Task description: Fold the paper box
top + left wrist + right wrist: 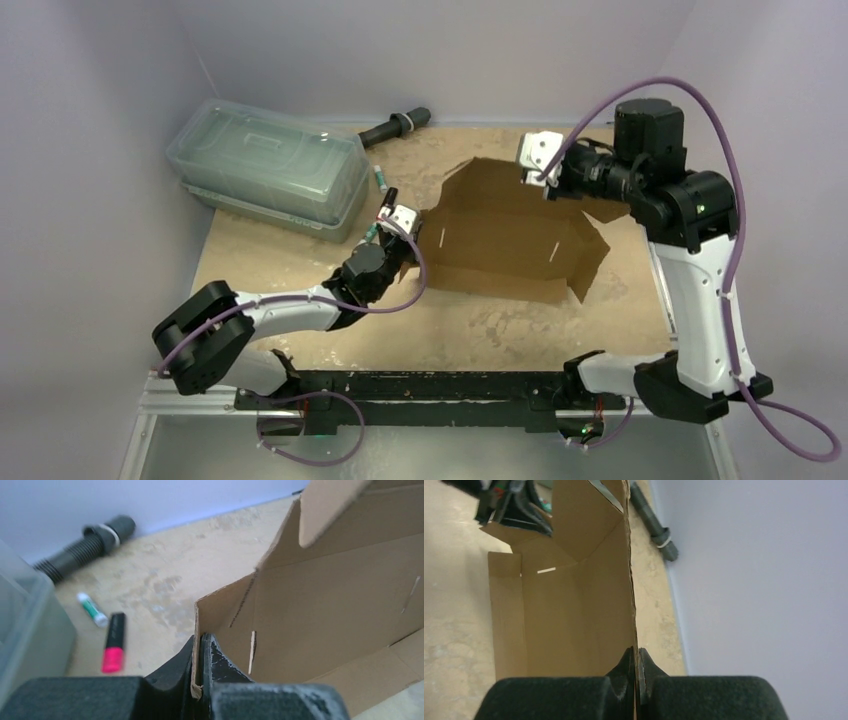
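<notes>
The paper box (510, 240) is a brown cardboard sheet partly raised into a shallow tray in the middle of the table. My left gripper (402, 248) is shut on its left wall; in the left wrist view the cardboard edge (196, 630) runs down between the two black fingers (220, 660). My right gripper (528, 178) is shut on the back wall near its right end; in the right wrist view that wall's thin edge (631, 580) stands upright between the fingertips (624, 667). The box floor (559, 625) lies to the left of it.
A clear greenish plastic lidded container (270, 165) stands at the back left. A black threaded tool (395, 127) lies by the back wall. A green-and-white tube (91, 609) and a pink-and-black marker (114, 642) lie on the table left of the box.
</notes>
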Robot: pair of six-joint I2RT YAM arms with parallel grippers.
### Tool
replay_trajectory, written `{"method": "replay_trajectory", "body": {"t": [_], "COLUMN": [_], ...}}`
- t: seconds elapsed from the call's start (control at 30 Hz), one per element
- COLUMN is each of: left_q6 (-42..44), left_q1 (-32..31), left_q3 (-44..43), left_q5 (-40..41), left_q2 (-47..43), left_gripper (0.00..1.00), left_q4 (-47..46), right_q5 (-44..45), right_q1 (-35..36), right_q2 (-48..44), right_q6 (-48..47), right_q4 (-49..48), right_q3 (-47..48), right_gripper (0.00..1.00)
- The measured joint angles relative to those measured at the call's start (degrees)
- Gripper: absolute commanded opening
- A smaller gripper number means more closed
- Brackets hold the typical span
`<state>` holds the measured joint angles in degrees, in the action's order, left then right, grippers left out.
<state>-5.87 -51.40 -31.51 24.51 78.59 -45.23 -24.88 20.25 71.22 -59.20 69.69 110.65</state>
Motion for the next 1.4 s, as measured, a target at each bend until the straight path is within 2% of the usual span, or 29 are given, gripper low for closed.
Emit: {"method": "replay_trajectory", "body": {"t": [0.13, 0.23, 0.4, 0.6, 0.7, 0.83, 0.9, 0.97, 1.03, 1.13, 1.3, 1.4], "left_q6": [9.9, 15.5, 20.0, 19.3, 17.2, 14.3, 12.4, 10.2, 6.8, 0.0, -8.3, -9.6], "left_q1": [0.9, 1.9, 4.0, 4.5, 4.5, 4.5, 4.7, 4.9, 5.6, 9.1, 14.6, 15.1], "left_q3": [-2.4, -4.2, -1.7, 4.3, 8.0, 11.9, 13.7, 15.4, 17.5, 21.3, 23.8, 21.0], "left_q5": [0.7, 0.7, -1.1, -4.9, -6.5, -8.9, -10.3, -11.6, -13.6, -17.0, -18.1, -15.8], "left_q2": [4.1, 6.8, 10.6, 15.3, 16.0, 15.7, 15.1, 13.3, 9.6, -0.6, -20.3, -26.0], "left_gripper": [0.0, 0.0, 0.0, 0.0, 0.13, 0.48, 0.6, 0.67, 0.69, 0.74, 0.73, 0.72], "left_q4": [-8.0, -13.4, -22.9, -32.4, -35.8, -38.2, -37.7, -36.5, -35.0, -31.5, -20.2, -9.4], "right_q5": [1.0, 0.3, -3.4, -6.8, -7.8, -7.8, -7.7, -7.4, -7.1, -6.8, -6.8, -7.4], "right_q1": [-0.1, -0.1, 0.0, 0.4, 0.4, 0.4, 0.4, 0.3, 0.3, 0.3, 0.3, 0.3], "right_q2": [5.0, 6.0, -0.2, -3.7, -3.1, -3.0, -3.0, -3.0, -3.0, -3.0, -3.0, -3.1], "right_q6": [0.9, 0.7, -2.1, -3.6, -3.5, -3.3, -3.0, -2.6, -2.3, -1.7, -1.8, -2.0], "right_q4": [-0.6, -0.7, -1.1, -1.2, -1.5, -1.9, -2.1, -2.5, -2.9, -3.1, -3.1, -3.0], "right_q3": [8.0, 9.6, -0.9, -12.4, -14.5, -14.6, -14.6, -14.8, -15.3, -15.8, -16.0, -17.3], "right_gripper": [0.0, 0.0, 0.0, 0.0, 0.0, 0.0, 0.0, 0.0, 0.0, 0.0, 0.0, 0.0]}}
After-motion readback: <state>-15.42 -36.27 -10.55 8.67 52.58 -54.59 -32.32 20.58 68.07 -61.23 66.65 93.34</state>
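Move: The left hand already pinches the box's left-hand edge; the box's middle is about 18 cm to its right, some 2 cm ahead and 3 cm above it. The red-and-black marker lies roughly 4 cm ahead, 6 cm left and 17 cm below, the farther glue stick about 9 cm ahead, 7 cm left and as low. The right hand, gripping the far upper edge, has the box's middle some 8 cm back, 3 cm left and 18 cm below. Up and forward first, both hands swing the held box some 4 cm, then sink back with it, the left tilting upward and partly back. Down low the left fingers open wide and let go of the edge, then the hand withdraws left, back and up, about 7 cm left and 8 cm up from its lowest point. The right keeps its pinch and ends about 8 cm lower, tipped slightly down. ##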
